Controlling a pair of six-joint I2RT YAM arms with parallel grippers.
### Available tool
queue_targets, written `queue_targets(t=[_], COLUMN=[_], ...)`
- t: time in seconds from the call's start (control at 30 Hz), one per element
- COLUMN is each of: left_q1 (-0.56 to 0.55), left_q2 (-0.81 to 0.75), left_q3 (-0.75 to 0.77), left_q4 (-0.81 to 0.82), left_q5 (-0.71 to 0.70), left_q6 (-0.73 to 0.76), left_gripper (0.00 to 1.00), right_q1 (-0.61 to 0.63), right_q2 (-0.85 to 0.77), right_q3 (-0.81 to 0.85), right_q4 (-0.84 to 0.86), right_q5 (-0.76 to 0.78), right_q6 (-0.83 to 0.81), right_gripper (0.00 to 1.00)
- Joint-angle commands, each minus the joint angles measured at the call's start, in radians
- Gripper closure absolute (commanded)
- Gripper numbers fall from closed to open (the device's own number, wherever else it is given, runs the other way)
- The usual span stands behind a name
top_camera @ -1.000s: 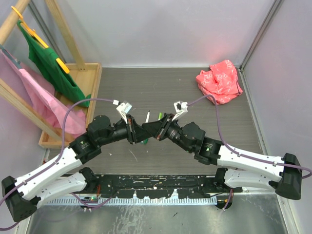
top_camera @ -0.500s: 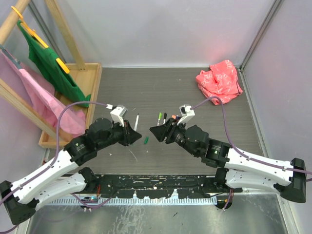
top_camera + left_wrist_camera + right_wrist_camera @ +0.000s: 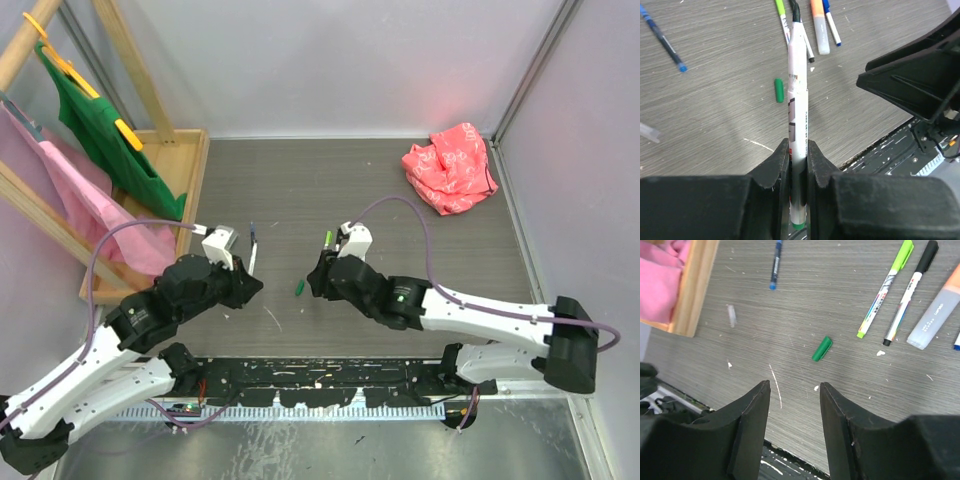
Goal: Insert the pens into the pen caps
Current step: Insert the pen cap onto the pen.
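My left gripper [image 3: 799,150] is shut on a white pen [image 3: 796,75] with a dark tip and a green rear end; from above this pen [image 3: 252,255] points away from me, out of the left gripper [image 3: 245,280]. A small green pen cap [image 3: 822,349] lies loose on the table, also visible as the green cap [image 3: 299,288] between the two arms. My right gripper [image 3: 795,385] hangs open just short of it, nothing between its fingers. Beyond lie a lime pen [image 3: 885,290], a black-capped pen [image 3: 910,292] and an orange highlighter [image 3: 935,315].
A blue pen [image 3: 775,265] and a clear cap [image 3: 731,315] lie near the wooden tray [image 3: 692,290], which holds a rack with green and pink cloths [image 3: 110,140]. A red cloth [image 3: 452,165] sits at the back right.
The two grippers, close together a second ago, have drawn apart. The left one carried its pen to the left. The right one has opened and moved down toward the green cap.
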Motion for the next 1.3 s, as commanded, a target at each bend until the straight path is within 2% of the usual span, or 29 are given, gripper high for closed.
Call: queue_targets(t=[0.0, 0.3, 0.63, 0.97, 1.27], left_q1=[0.005, 0.004, 0.004, 0.005, 0.005], left_q2=[-0.017, -0.06, -0.195, -0.209, -0.244], left_q3=[0.082, 0.129, 0.099, 0.102, 0.101], left_q4=[-0.084, -0.213, -0.207, -0.223, -0.228], left_q5=[-0.048, -0.08, -0.16, -0.175, -0.228], left_q6=[0.067, 0.156, 0.136, 0.136, 0.123], left_gripper=[1.0, 1.0, 1.0, 1.0, 1.0], right_q1=[0.004, 0.004, 0.004, -0.004, -0.025], right_q2=[0.109, 0.43, 0.764, 0.874, 0.906], right_q3=[0.111, 0.346, 0.692, 0.743, 0.729], right_q4=[-0.069, -0.273, -0.607, -0.641, -0.587], right_q5=[0.072, 0.138, 0.196, 0.191, 0.144], right_q6=[0.119, 0.291, 0.45, 0.498, 0.453], right_gripper=[0.5, 0.47, 0.45, 0.46, 0.48])
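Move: The green cap lies on the table about 7 cm ahead of my empty right hand, 5 cm to its left and some 16 cm below. On the table too, the lime pen's middle is about 16 cm ahead and 1 cm to the right of that hand, with the black pen beside it, equally far ahead and 4 cm to the right. From my left hand, which already holds the green-ended pen, the cap is roughly 9 cm ahead, 8 cm right and 19 cm down. I swoop my right hand down about 13 cm onto the green cap, slanting forward and left at first, then sinking almost straight. Its fingers stay half open, tipping steeper and turning clockwise until the cap shows between their tips, not yet touched. Meanwhile my left hand keeps its grip on the pen and draws off about 7 cm to the left, rising slightly. ##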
